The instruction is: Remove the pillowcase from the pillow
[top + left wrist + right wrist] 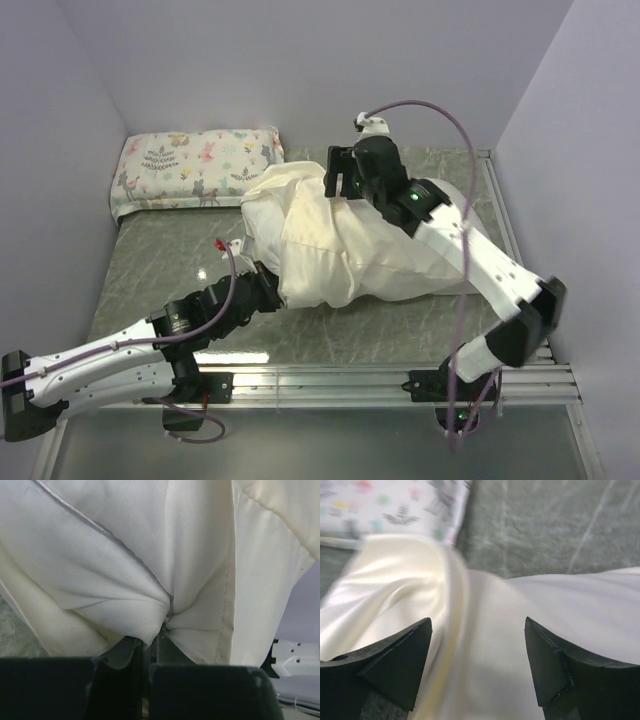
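The cream pillowcase [300,230] lies bunched over the left part of the plump white pillow [420,265], whose right end shows bare. My left gripper [272,288] is at the bundle's near left corner. In the left wrist view the left gripper [150,640] is shut on a pinch of the white pillow [125,555] at its grey seam, and the pillowcase [265,590] hem hangs beside it. My right gripper [338,180] hovers at the far side. In its own view the right gripper [477,625] is open over the pillowcase [395,605] fold and the pillow [580,610], holding nothing.
A smaller floral-and-animal printed pillow [195,170] lies at the back left against the wall, also seen as the printed pillow [395,505]. The grey marbled table [160,260] ends at a metal rail [330,378] in front. Walls close in left, back and right.
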Available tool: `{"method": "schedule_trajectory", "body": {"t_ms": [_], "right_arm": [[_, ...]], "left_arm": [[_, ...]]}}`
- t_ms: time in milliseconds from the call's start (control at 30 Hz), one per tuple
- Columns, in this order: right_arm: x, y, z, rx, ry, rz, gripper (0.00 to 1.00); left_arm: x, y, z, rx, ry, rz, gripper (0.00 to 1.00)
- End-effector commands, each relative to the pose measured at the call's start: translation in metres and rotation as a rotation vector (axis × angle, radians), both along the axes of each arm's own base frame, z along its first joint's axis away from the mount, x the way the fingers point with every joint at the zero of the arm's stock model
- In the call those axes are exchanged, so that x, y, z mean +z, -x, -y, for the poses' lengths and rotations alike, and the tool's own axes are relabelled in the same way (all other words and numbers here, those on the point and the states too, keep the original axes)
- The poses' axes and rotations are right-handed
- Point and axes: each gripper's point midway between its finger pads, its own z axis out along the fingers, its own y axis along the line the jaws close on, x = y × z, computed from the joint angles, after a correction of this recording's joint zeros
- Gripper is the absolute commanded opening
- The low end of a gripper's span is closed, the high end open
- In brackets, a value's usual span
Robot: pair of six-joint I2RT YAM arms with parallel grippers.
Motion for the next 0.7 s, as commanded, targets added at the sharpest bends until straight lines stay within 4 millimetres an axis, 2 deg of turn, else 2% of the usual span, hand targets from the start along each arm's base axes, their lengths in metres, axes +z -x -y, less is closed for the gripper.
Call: {"method": "schedule_trajectory", "body": {"t_ms": [0, 67, 100, 133, 167, 200, 233, 300, 333, 467, 500, 567, 600, 667], "right_arm": [[0.069, 0.044, 0.004, -0.004, -0.085, 0.160, 0.82], [0.074, 0.065, 0.015, -0.022, -0.101, 0.175, 0.84], [0.074, 0.072, 0.015, -0.019, -0.113, 0.177, 0.84], [0.061, 0.081, 0.013, -0.003, -0.113, 0.159, 0.84], [0.070, 0.095, 0.014, 0.025, -0.168, 0.171, 0.84], [0.068, 0.104, 0.013, 0.044, -0.194, 0.166, 0.84], [0.060, 0.119, 0.008, 0.078, -0.229, 0.152, 0.84], [0.047, 0.135, -0.002, 0.119, -0.256, 0.119, 0.84], [0.029, 0.148, -0.013, 0.153, -0.256, 0.082, 0.84], [-0.001, 0.170, -0.031, 0.192, -0.282, 0.028, 0.84], [-0.005, 0.170, -0.031, 0.185, -0.284, 0.025, 0.84], [-0.023, 0.169, -0.026, 0.151, -0.259, 0.003, 0.79], [-0.031, 0.167, -0.020, 0.125, -0.234, -0.002, 0.67], [-0.038, 0.163, -0.001, 0.052, -0.187, 0.011, 0.50]], "left_arm": [[0.058, -0.015, 0.002, 0.071, 0.140, 0.099, 0.00], [0.064, -0.021, 0.000, 0.111, 0.159, 0.101, 0.00], [0.067, -0.022, 0.000, 0.121, 0.166, 0.104, 0.00], [0.071, -0.024, 0.000, 0.128, 0.170, 0.112, 0.00], [0.077, -0.027, 0.002, 0.138, 0.171, 0.121, 0.00], [0.081, -0.029, 0.004, 0.142, 0.172, 0.127, 0.00], [0.093, -0.031, 0.006, 0.143, 0.177, 0.146, 0.00], [0.095, -0.036, 0.013, 0.140, 0.155, 0.153, 0.00], [0.103, -0.037, 0.016, 0.139, 0.159, 0.166, 0.00], [0.107, -0.043, 0.030, 0.126, 0.140, 0.170, 0.00], [0.106, -0.043, 0.032, 0.119, 0.139, 0.168, 0.00], [0.111, -0.043, 0.034, 0.117, 0.142, 0.173, 0.00], [0.113, -0.044, 0.033, 0.119, 0.142, 0.175, 0.00], [0.123, -0.043, 0.026, 0.130, 0.146, 0.193, 0.00]]}}
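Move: The pillowcase fold that the open right hand goes for lies about 16 cm back from it, 1 cm to its left and 4 cm below; from the left hand, still gripping the bunched near edge, that fold is roughly 8 cm ahead and 13 cm to the right. From the right hand, the case's far flap lies level, some 10 cm left; the floral pillow is level, about 30 cm left; and the covered pillow's bulk is 12 cm back and 18 cm right. The right hand, already wide open, sweeps back some 16 cm over the pillowcase in an arch, first rising about 9 cm and then coming down to 2 cm below its starting height, rolling slightly so its left side rises, and puts its fingers either side of the cloth fold just right of the left hand, where they start to close. Meanwhile the left hand keeps its pinch on the bunched near edge and carries it forward and a little right by 3 to 4 cm, lifting nearly 5 cm before easing down to about 2 cm above its start. ##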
